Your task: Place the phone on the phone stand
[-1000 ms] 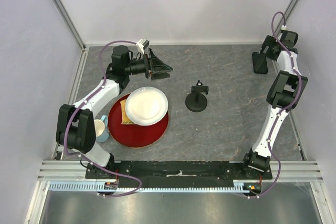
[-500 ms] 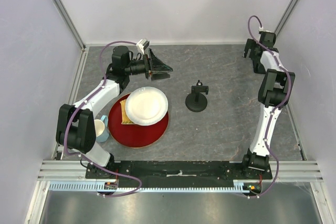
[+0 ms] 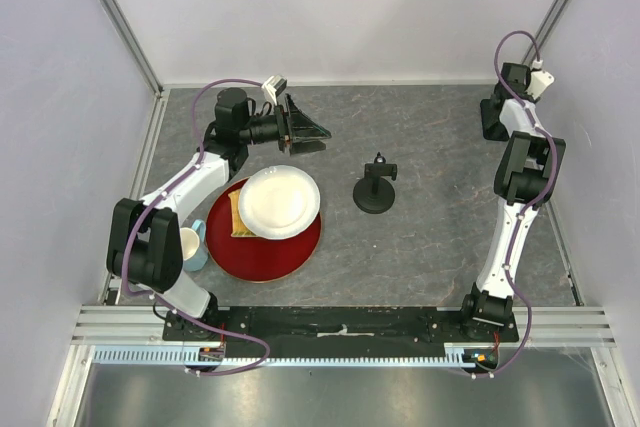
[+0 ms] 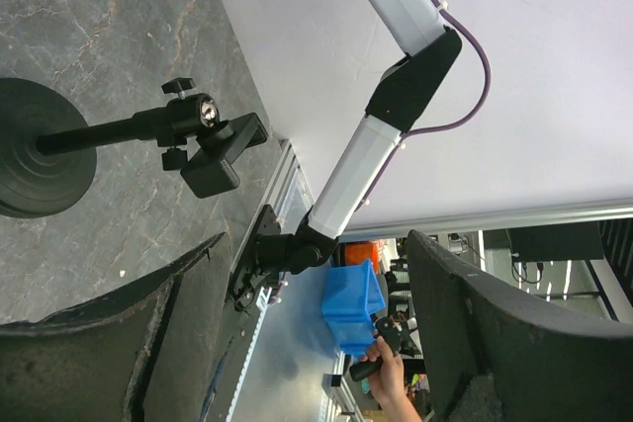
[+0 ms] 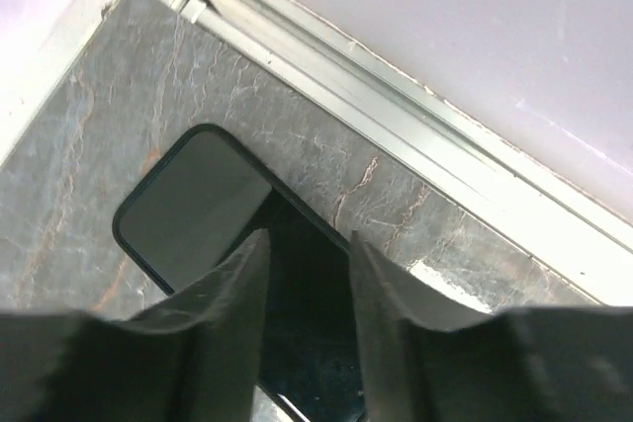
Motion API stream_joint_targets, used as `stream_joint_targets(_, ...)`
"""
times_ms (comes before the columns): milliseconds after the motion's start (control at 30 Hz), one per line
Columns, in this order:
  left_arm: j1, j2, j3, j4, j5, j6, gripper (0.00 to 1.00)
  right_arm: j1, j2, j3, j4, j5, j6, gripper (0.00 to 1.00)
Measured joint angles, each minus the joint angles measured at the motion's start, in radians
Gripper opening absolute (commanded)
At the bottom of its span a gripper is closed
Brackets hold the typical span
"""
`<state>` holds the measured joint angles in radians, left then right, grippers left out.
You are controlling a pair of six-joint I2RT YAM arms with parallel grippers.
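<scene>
The phone point(image 5: 188, 214), a glossy black slab, lies flat on the grey table near the far right corner rail. My right gripper point(image 5: 307, 239) hangs tilted over it. Its two fingers are a narrow gap apart above the phone's face, and nothing is held between them. In the top view my right gripper point(image 3: 495, 115) covers part of the phone. The phone stand point(image 3: 375, 187) stands mid-table, with a disc base, a post and a cradle; it also shows in the left wrist view point(image 4: 129, 135). My left gripper point(image 3: 315, 132) is open and empty, lying sideways left of the stand.
A red tray point(image 3: 290, 252) at the left holds a white plate point(image 3: 279, 201) and a yellow item point(image 3: 236, 215). A blue and white cup point(image 3: 190, 245) stands beside the left arm. Walls and metal rails close in the table's back and right sides.
The right wrist swung left and then came back over the phone at the far right. Its jaws have narrowed. The left arm has not moved.
</scene>
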<state>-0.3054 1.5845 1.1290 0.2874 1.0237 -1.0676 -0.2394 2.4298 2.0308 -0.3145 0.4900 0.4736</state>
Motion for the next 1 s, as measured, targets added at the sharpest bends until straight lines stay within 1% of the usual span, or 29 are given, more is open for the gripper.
stream_joint_targets(33,0.0,0.0,0.0,0.0,0.0,0.0,0.77,-0.001,0.0,0.0,0.002,0.014,0.031,0.18)
stream_joint_targets(67,0.0,0.0,0.0,0.0,0.0,0.0,0.78,-0.001,0.0,0.0,0.003,0.032,0.064,0.17)
stream_joint_targets(100,0.0,0.0,-0.001,0.0,0.0,0.0,0.77,-0.001,0.0,0.0,0.006,0.045,0.096,0.17)
stream_joint_targets(200,0.0,0.0,-0.001,0.0,0.0,0.0,0.77,0.0,0.0,0.002,0.01,0.068,0.167,0.28)
stream_joint_targets(333,-0.003,0.0,-0.001,0.0,0.0,0.0,0.77,0.0,0.014,0.064,-0.013,0.083,0.225,0.29)
stream_joint_targets(367,-0.005,0.0,-0.001,0.0,0.0,0.0,0.77,0.0,0.02,0.087,-0.015,0.089,0.239,0.27)
stream_joint_targets(400,-0.006,0.0,-0.001,0.0,0.0,0.0,0.77,0.0,0.022,0.106,-0.015,0.093,0.25,0.21)
stream_joint_targets(433,-0.007,0.0,-0.001,0.0,0.0,0.0,0.77,0.0,0.023,0.117,-0.016,0.097,0.259,0.13)
stream_joint_targets(500,-0.011,0.0,-0.001,0.0,0.001,0.0,0.77,0.0,0.025,0.14,-0.016,0.111,0.275,0.0)
stream_joint_targets(600,-0.014,-0.003,-0.001,0.0,0.001,-0.001,0.77,0.0,0.039,0.169,-0.016,0.123,0.288,0.0)
stream_joint_targets(733,-0.017,-0.011,-0.001,0.003,0.002,-0.001,0.77,0.004,0.094,0.235,-0.019,0.142,0.245,0.0)
stream_joint_targets(900,-0.018,-0.013,-0.001,0.008,0.003,-0.003,0.77,0.033,0.173,0.308,-0.03,0.21,0.108,0.0)
stream_joint_targets(1000,-0.018,-0.013,-0.005,0.018,0.005,-0.014,0.77,0.063,0.19,0.319,-0.047,0.259,0.05,0.0)
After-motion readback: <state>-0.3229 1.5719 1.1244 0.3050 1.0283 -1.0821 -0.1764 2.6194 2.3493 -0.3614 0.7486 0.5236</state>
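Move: The right hand hangs low over the phone, fingers still fairly wide and slanting forward, right and down. The phone's middle lies about 4 cm below, 1 cm ahead and 2 cm to the left. The far right corner of the table rails is some 13 cm ahead and 5 cm right. The phone stand waits about 36 cm left and 22 cm back. From the left hand the phone lies roughly 50 cm right, 25 cm ahead and 26 cm below. No grip on the phone comes of it: the right fingers close fully on nothing, and whether they touch it can't be seen. The right hand first lifts about 5 cm, easing forward and a little right while its fingertips tip up some 15 degrees and turn clockwise, then sinks about 3 cm back towards the phone's far part with the tips dipping again. ##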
